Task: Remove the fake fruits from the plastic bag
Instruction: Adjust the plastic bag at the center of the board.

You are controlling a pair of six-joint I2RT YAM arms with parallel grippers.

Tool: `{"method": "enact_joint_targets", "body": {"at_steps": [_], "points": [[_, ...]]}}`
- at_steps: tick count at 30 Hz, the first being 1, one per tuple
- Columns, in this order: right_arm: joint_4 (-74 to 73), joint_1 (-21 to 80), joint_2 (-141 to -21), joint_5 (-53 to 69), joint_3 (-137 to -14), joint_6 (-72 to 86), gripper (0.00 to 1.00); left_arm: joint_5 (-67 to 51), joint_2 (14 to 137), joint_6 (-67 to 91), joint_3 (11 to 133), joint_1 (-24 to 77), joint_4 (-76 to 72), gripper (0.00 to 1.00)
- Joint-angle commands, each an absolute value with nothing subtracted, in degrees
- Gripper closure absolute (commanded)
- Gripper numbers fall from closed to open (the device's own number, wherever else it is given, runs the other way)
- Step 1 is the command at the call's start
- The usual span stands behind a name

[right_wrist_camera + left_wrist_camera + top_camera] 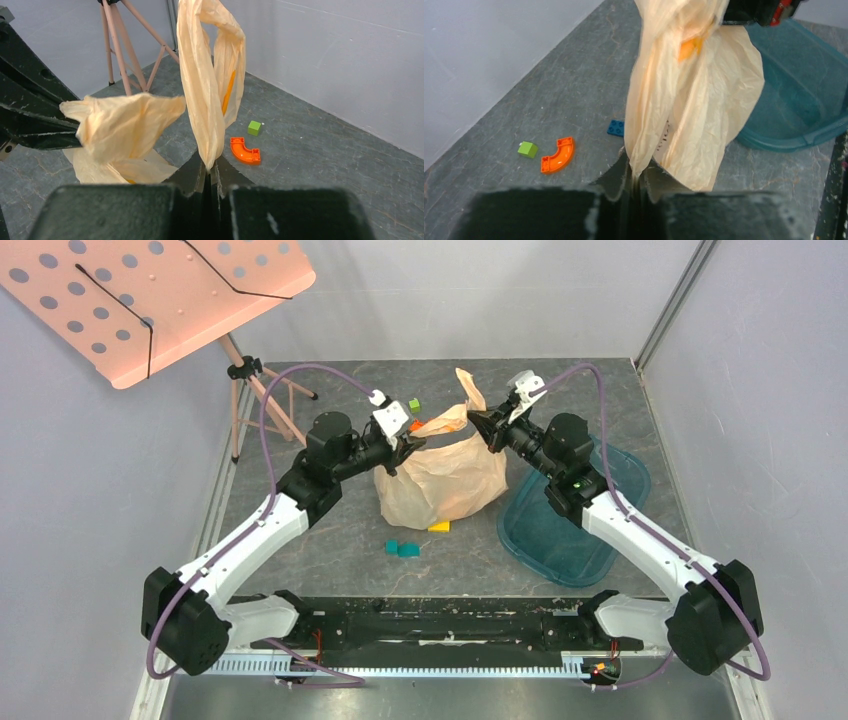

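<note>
The plastic bag (440, 480) is a crinkly peach-beige sack standing mid-table, stretched between both grippers. My left gripper (408, 448) is shut on the bag's left edge; in the left wrist view the film (694, 100) runs down into the pinched left gripper (636, 176). My right gripper (482, 426) is shut on a handle strip at the bag's upper right. In the right wrist view that strip (205, 90) rises from the right gripper (209, 168). The fake fruits are hidden inside the bag. Only a faint orange tint shows through the film in places.
A teal transparent tray (590, 540) lies right of the bag. Small blocks are scattered around the bag: a green one (413, 405), an orange curved piece (558, 155), a blue block (615, 128), teal blocks (403, 548) and a yellow block (439, 526). A pink music stand on a tripod (250, 390) stands back left.
</note>
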State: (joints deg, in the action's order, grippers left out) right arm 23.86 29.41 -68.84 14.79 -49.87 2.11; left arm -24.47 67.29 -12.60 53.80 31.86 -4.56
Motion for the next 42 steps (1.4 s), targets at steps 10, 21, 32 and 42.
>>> {"method": "enact_joint_targets", "body": {"at_steps": [10, 21, 32, 42], "points": [[16.52, 29.09, -82.89, 4.16, -78.35, -4.73, 1.0, -19.47, 84.12, -12.39, 78.78, 26.21, -9.02, 0.98], [22.91, 28.3, -85.28, 6.56, -78.17, -4.05, 1.0, -22.81, 84.74, -4.59, 75.71, 22.24, -22.92, 0.98], [43.8, 28.56, -69.49, 16.52, -36.87, 8.67, 1.0, -17.29, 74.14, 11.41, 33.03, 22.91, -56.04, 0.66], [42.28, 30.49, -68.3, 21.33, -33.85, 8.23, 1.0, -18.56, 72.7, 10.75, 33.56, 23.8, -50.37, 0.43]]}}
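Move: Both hands already pinch the top of the plastic bag, whose middle hangs some 15 cm below the left hand and 4 cm to its right, about level fore and aft. On the board some 27 cm below, the orange curve lies roughly 19 cm ahead of that hand, 1 cm to its right, and the yellow block 2 cm back, 5 cm right. From the right hand the bag's middle is about 4 cm back, 5 cm left and 19 cm down. Both arms fling the bag together, sweeping its pinched top up and forward over the board, the left hand about 15 cm out and the right about 11 cm, each rising some 11 or 12 cm, then swing back and down to finish 6 to 8 cm lower than they began. The right fingers keep their pinch throughout, while on the way down the left hand rolls and turns a little counter-clockwise, drifts left and opens its fingers to about half, letting go of its part of the bag, which still stands between the parted fingers. ##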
